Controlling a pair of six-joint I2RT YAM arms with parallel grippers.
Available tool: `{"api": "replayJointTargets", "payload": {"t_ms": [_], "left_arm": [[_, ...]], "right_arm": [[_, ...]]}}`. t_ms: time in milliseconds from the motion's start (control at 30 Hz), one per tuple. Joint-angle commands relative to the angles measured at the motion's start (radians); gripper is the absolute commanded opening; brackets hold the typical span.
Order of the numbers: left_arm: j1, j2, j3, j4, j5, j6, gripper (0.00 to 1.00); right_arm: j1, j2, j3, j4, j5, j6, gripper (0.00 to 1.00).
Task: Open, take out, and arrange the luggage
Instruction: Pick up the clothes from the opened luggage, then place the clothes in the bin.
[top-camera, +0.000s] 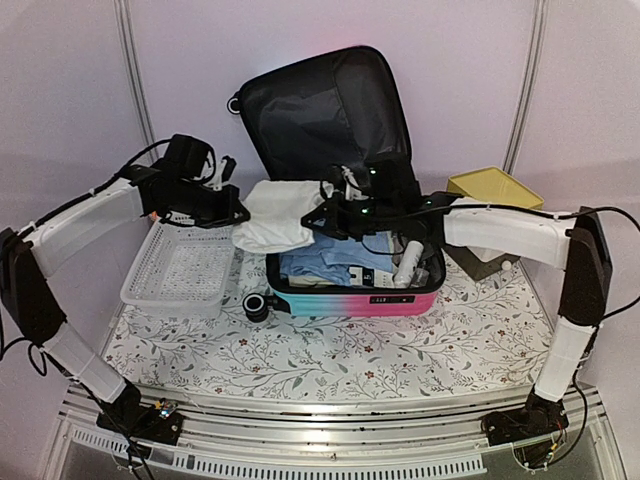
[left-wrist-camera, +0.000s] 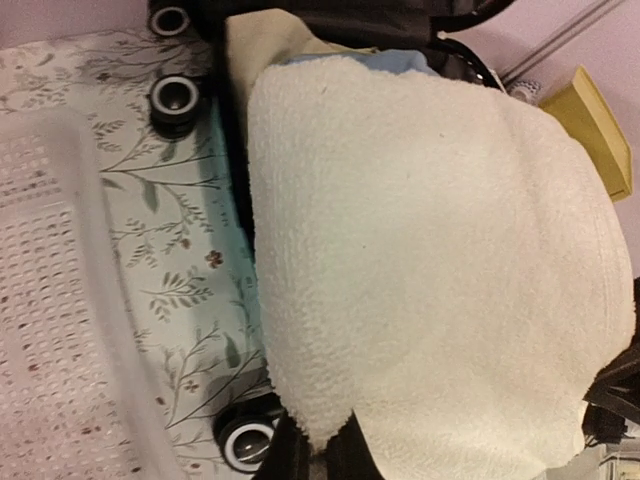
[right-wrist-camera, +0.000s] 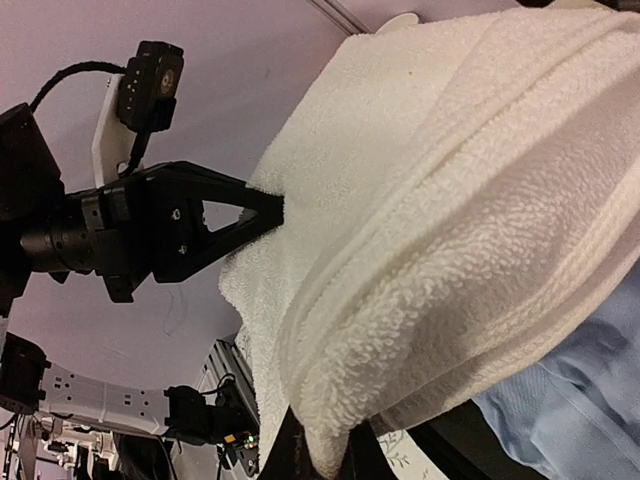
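The luggage (top-camera: 350, 300) lies open mid-table, its pink-to-turquoise shell facing front and the black-lined lid (top-camera: 320, 110) standing up behind. A white towel (top-camera: 275, 215) hangs over the case's left side, held up between both grippers. My left gripper (top-camera: 240, 213) is shut on the towel's left edge. My right gripper (top-camera: 310, 222) is shut on its right edge. In the left wrist view the towel (left-wrist-camera: 430, 260) fills the frame above my left gripper (left-wrist-camera: 320, 450). In the right wrist view the folded towel (right-wrist-camera: 450, 200) rises from my right gripper (right-wrist-camera: 325, 460).
A white perforated basket (top-camera: 180, 270) sits left of the case, directly below the left arm. A yellow-topped box (top-camera: 495, 190) stands at the back right. Blue clothing (top-camera: 330, 265) and a white bottle (top-camera: 410, 268) lie inside the case. One case wheel (top-camera: 256, 305) pokes out at front left.
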Motion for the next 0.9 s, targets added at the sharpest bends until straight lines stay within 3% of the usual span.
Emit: {"api": "replayJointTargets", "payload": {"t_ms": [0,200,333,467,667,867], "left_arm": [[0.122,-0.121,-0.056,-0.109,-0.098,0.082,0.00],[0.272,-0.205,-0.084,-0.207,-0.159,0.152,0.00],[0.345,-0.218,-0.111,-0.244,-0.275,0.185,0.00],[0.444,-0.194,-0.164,-0.213,-0.310,0.196,0.00],[0.486,-0.088,-0.187,-0.132,-0.441,0.166,0.00],[0.549,0.017,-0.231,-0.022,-0.402,0.176,0.00]], "right_arm": [[0.093,0.177,0.157,0.080,0.061,0.031,0.02],[0.184,0.450,0.472,0.106,0.101,0.014,0.02],[0.228,0.613,0.660,0.121,0.140,-0.008,0.02],[0.247,0.710,0.707,0.227,0.215,-0.027,0.02],[0.251,0.870,0.837,0.300,0.285,-0.026,0.02],[0.253,0.960,0.881,0.389,0.339,-0.010,0.02]]}}
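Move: Both hands already hold the white clothes clear of the luggage. The basket they are taken to has its middle about 20 cm left of the left hand, 3 cm farther out and 20 cm below; from the right hand it is roughly 37 cm left, 8 cm ahead and 22 cm down. The open luggage lies about 30 cm right of the left hand and 3 cm ahead, and a white bowl some 17 cm left and 22 cm ahead. Both grippers keep their pinch on opposite sides of the white clothes and carry them left from the luggage to the basket, the left hand by about 25 cm, the right nearly as far. The right sinks all the way; the left stays about level until over halfway, then lowers too, its wrist swinging counter-clockwise and its left side lifting. ##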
